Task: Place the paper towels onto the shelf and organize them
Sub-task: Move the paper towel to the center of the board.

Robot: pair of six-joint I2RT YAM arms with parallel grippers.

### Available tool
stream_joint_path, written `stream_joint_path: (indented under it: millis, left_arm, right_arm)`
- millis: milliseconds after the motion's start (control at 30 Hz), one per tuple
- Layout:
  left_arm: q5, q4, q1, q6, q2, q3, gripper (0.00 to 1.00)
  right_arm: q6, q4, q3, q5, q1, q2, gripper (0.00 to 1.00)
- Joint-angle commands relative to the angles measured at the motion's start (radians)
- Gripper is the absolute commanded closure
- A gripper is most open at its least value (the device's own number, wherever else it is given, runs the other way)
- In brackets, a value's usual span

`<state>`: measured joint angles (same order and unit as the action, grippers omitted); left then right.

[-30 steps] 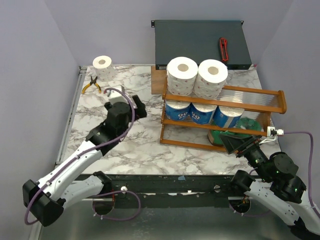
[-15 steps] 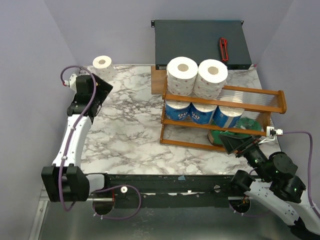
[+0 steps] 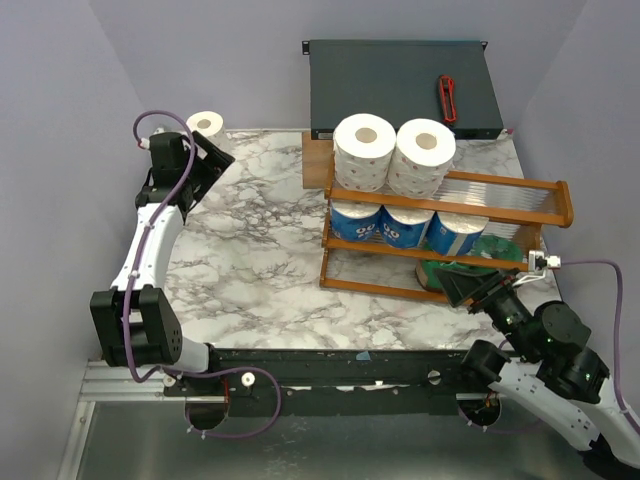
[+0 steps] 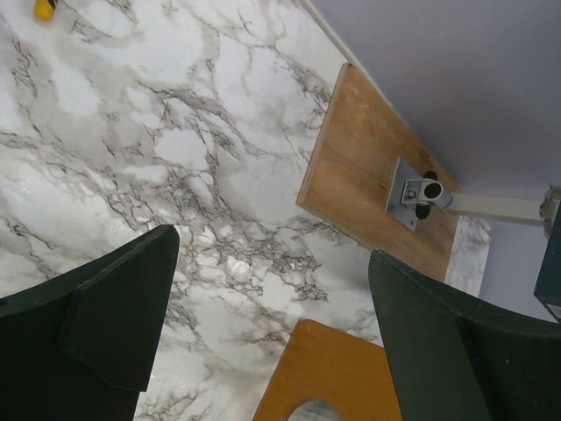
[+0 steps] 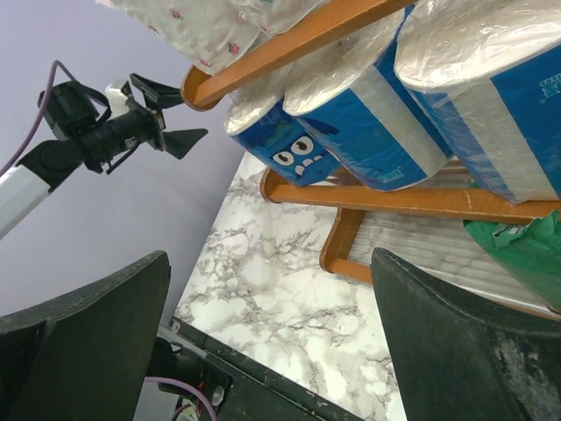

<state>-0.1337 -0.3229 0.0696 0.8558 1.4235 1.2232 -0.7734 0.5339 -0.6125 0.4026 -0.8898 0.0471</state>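
Observation:
A bare white paper towel roll [image 3: 205, 122] stands at the table's far left back corner, partly hidden by my left gripper [image 3: 212, 150], which hangs open just in front of it. The left wrist view shows that gripper [image 4: 272, 324] holding nothing, over marble and the shelf's orange end [image 4: 337, 373]. The shelf [image 3: 555, 203] carries two white rolls [image 3: 364, 150] on top and three blue-wrapped rolls [image 3: 405, 228] in the middle. A green-wrapped roll [image 5: 517, 250] lies on the bottom tier. My right gripper [image 3: 470, 285] stands open and empty at the shelf's front right.
A flat dark grey metal box [image 3: 400, 85] with a red-handled tool [image 3: 446, 97] sits behind the shelf. A wooden board [image 4: 377, 175] with a metal bracket lies at the back. The tip of a yellow pliers handle [image 4: 44, 9] shows in the left wrist view.
My left arm has swung from the middle of the table to the far left back corner and now covers part of the white roll. The right arm has barely moved.

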Motion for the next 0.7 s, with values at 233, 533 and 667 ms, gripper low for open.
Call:
stream_joint_path:
  millis: [233, 533, 667]
  left_arm:
    - [0.019, -0.037, 0.081, 0.100, 0.280, 0.259, 0.07]
    - [0.113, -0.183, 0.104, 0.272, 0.589, 0.600, 0.07]
    - [0.154, -0.189, 0.115, 0.288, 0.670, 0.724, 0.08]
  right_arm:
    - [0.019, -0.011, 0.001, -0.012, -0.001, 0.035, 0.00]
    - [0.039, -0.033, 0.009, -0.036, -0.001, 0.044, 0.00]
    - [0.044, -0.040, 0.013, -0.052, -0.002, 0.062, 0.01]
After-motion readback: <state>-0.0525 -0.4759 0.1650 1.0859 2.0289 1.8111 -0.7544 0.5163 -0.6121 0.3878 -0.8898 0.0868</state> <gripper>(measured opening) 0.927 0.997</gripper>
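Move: The standing white paper towel is some 18 cm ahead of the left hand, 9 cm to its left, its middle about 13 cm lower. The pliers lie roughly 13 cm ahead and 17 cm left of that hand, on the table; the wooden board's middle is about 17 cm ahead and 37 cm right. From the right hand the same paper towel is some 47 cm ahead, 56 cm left and 17 cm lower. Wide open, the left hand reaches about 13 cm forward, veering left and dipping, turning counter-clockwise towards the paper towel. ##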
